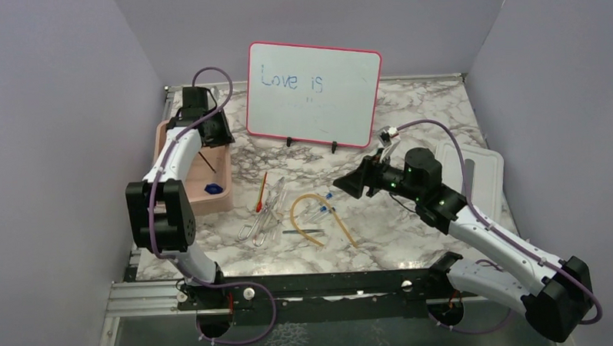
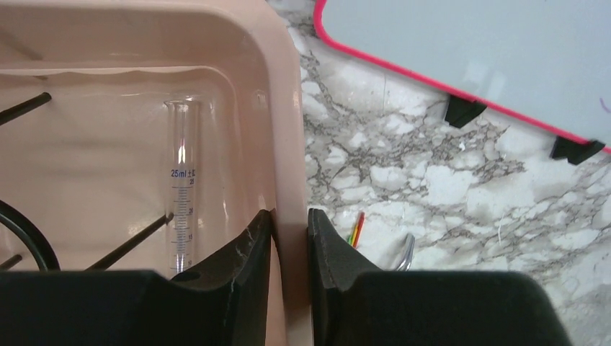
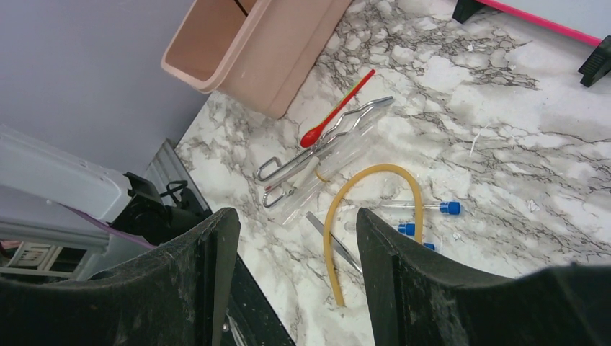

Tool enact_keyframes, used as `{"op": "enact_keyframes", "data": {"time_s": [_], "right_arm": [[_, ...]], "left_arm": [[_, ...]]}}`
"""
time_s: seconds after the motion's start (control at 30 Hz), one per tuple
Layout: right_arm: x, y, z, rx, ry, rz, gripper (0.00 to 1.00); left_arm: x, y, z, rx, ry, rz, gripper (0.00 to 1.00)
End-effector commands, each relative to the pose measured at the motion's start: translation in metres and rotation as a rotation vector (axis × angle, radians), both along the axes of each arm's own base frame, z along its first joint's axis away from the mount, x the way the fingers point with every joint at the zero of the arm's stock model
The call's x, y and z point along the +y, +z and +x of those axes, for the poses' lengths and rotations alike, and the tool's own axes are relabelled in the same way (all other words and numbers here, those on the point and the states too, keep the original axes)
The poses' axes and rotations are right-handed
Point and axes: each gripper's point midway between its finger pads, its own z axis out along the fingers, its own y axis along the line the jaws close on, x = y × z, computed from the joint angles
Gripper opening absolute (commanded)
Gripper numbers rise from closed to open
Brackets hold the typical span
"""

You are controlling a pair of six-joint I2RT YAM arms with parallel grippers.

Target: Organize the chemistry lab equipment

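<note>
My left gripper (image 2: pixel 290 223) is shut on the right wall of the pink bin (image 2: pixel 284 144), one finger inside and one outside. In the bin lie a clear graduated cylinder (image 2: pixel 182 187), thin dark rods (image 2: pixel 130 245) and part of a black wire ring (image 2: pixel 29 238). On the marble in front of my right gripper lie a red-tipped spatula (image 3: pixel 335 112), metal tongs (image 3: pixel 317 140), a tan rubber tube (image 3: pixel 375 173) and blue-capped tubes (image 3: pixel 425 207). My right gripper (image 3: pixel 297 223) hangs open above them, holding nothing.
The pink-framed whiteboard (image 1: pixel 314 92) stands on feet at the back centre. A white lid (image 1: pixel 480 171) lies at the right behind the right arm. The bin (image 1: pixel 221 193) sits at the left by the purple side wall. A pair of metal tweezers (image 3: pixel 335 245) lies under the tube.
</note>
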Motion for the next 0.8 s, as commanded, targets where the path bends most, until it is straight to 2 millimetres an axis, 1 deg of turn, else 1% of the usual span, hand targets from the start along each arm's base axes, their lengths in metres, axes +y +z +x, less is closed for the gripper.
{"op": "enact_keyframes", "data": {"time_s": [0.0, 0.07, 0.13, 0.23, 0.3, 0.4, 0.47, 0.57, 0.67, 0.77], "right_arm": [[-0.001, -0.005, 0.009, 0.000, -0.041, 0.000, 0.65], [-0.001, -0.009, 0.011, 0.014, -0.049, -0.010, 0.65], [-0.001, -0.014, 0.014, 0.031, -0.060, -0.022, 0.65], [0.000, -0.023, 0.018, 0.059, -0.075, -0.040, 0.65], [0.001, -0.031, 0.020, 0.086, -0.080, -0.054, 0.65], [0.006, -0.045, 0.023, 0.144, -0.072, -0.079, 0.65], [0.012, -0.052, 0.023, 0.189, -0.061, -0.086, 0.65], [0.028, -0.064, 0.018, 0.247, -0.043, -0.105, 0.65], [0.055, -0.076, 0.007, 0.308, -0.014, -0.132, 0.65], [0.089, -0.086, -0.010, 0.342, 0.030, -0.167, 0.65]], "left_arm": [[-0.005, 0.020, 0.045, -0.100, 0.102, -0.068, 0.20], [-0.006, 0.017, 0.053, -0.085, 0.139, -0.093, 0.21], [-0.006, 0.021, 0.060, -0.092, 0.165, -0.113, 0.22], [-0.008, 0.029, 0.068, -0.112, 0.178, -0.135, 0.30], [-0.009, 0.039, 0.071, -0.137, 0.173, -0.141, 0.34], [-0.009, 0.058, 0.069, -0.181, 0.151, -0.137, 0.44], [-0.010, 0.075, 0.061, -0.214, 0.127, -0.129, 0.47], [-0.007, 0.097, 0.042, -0.259, 0.110, -0.095, 0.51], [-0.003, 0.112, 0.013, -0.294, 0.082, -0.055, 0.52], [-0.006, 0.119, -0.022, -0.314, 0.057, -0.057, 0.52]]}}
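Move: In the left fingers is the basin's right rim; the basin's middle lies about 9 cm left, 7 cm back and 6 cm lower. The graduated cylinder in it is some 4 cm left and 7 cm back, the red spoon on the table 10 cm right and 10 cm back. Some 21 cm below the right hand, the rubber tube lies 6 cm left, 1 cm back, with the capped tubes beside it 6 cm left, 1 cm ahead. Pushing the still-pinched basin rim forward about 5 cm, the left hand turns it some 10 degrees counter-clockwise, then opens, lets go and rises clear about 9 cm, drawing back slightly and tipping its fingers up. Meanwhile the empty, open right hand sinks 8.5 cm towards the rubber tube, swings left late and tilts down. ##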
